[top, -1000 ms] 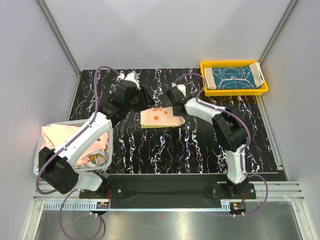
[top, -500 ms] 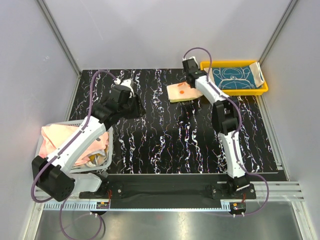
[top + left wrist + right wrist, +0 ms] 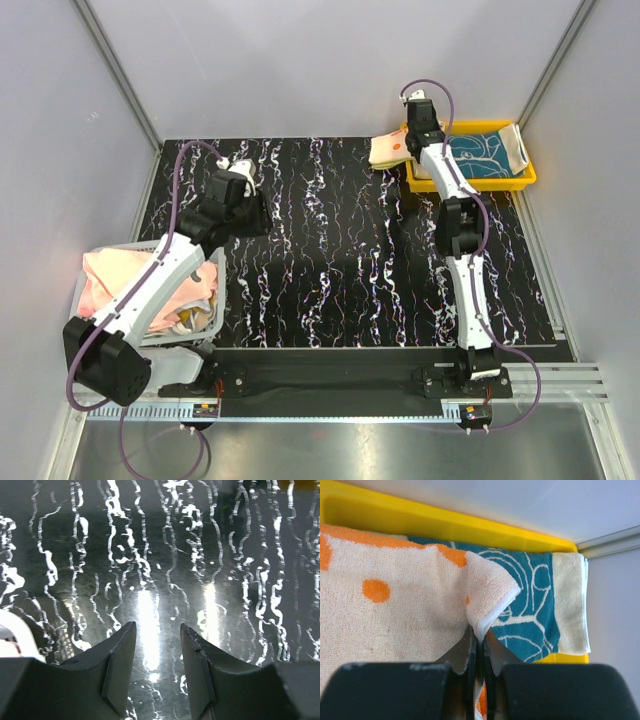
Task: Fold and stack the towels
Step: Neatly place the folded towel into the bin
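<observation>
My right gripper (image 3: 408,143) (image 3: 479,639) is shut on the folded orange-and-cream towel (image 3: 388,151) (image 3: 395,615), which hangs in the air at the left rim of the yellow tray (image 3: 417,183) (image 3: 445,527). A folded teal towel with a cream border (image 3: 482,152) (image 3: 535,610) lies in that tray, partly under the held towel. More towels, pale pink and orange (image 3: 115,275), are bunched in the white mesh basket (image 3: 214,268) at the left. My left gripper (image 3: 252,212) (image 3: 157,630) stands open over bare table, holding nothing.
The table is black with white marbling (image 3: 340,270) (image 3: 165,555). Grey walls close it in at the back and sides. The tray sits in the far right corner, and the basket by the left arm's base.
My right arm has carried the orange-and-cream towel from the table's middle up and right to the tray's edge. The left arm has drawn back to the left.
</observation>
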Robot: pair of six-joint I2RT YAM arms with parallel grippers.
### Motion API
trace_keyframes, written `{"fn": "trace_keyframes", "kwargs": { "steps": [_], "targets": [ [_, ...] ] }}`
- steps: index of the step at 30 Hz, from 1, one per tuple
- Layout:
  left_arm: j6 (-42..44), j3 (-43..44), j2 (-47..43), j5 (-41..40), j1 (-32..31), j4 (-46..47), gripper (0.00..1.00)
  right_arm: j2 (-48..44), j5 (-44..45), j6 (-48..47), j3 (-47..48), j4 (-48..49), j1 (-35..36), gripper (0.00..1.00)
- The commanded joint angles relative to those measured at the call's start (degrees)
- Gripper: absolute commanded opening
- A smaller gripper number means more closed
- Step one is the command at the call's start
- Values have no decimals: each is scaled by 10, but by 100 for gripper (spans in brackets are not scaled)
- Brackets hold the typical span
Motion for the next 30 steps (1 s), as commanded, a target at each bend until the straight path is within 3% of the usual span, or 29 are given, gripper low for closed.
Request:
{"fn": "trace_keyframes", "kwargs": {
  "steps": [1, 30],
  "targets": [
    [19, -11, 4, 12, 16, 34, 45, 0, -24, -30, 32, 45, -19, 5],
    [17, -18, 52, 98, 40, 47, 45, -5, -136, -61, -9, 87, -134, 7]
  ]
}}
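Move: Beneath the right hand, which already grips the right edge of the orange-and-cream towel, lies the bin; its middle is about 10 cm to the right, roughly level fore and aft and some 9 cm lower. The folded blue towel fills its floor, middle likewise about 10 cm right, level, 10 cm down. The bin's left rim is roughly 9 cm left, level, 7 cm below. From the left hand, the bin's middle lies about 32 cm ahead, 58 cm right, 17 cm lower. Carrying the folded orange towel by its pinched right edge, the right hand sweeps about 11 cm to the right at nearly constant height, over the bin and the blue towel towards the bin's right end. The wrist holds its attitude and the fingers stay shut. Far from the bin, the part-open, empty left hand sinks some 4 cm over bare table, tipping slightly further down. ##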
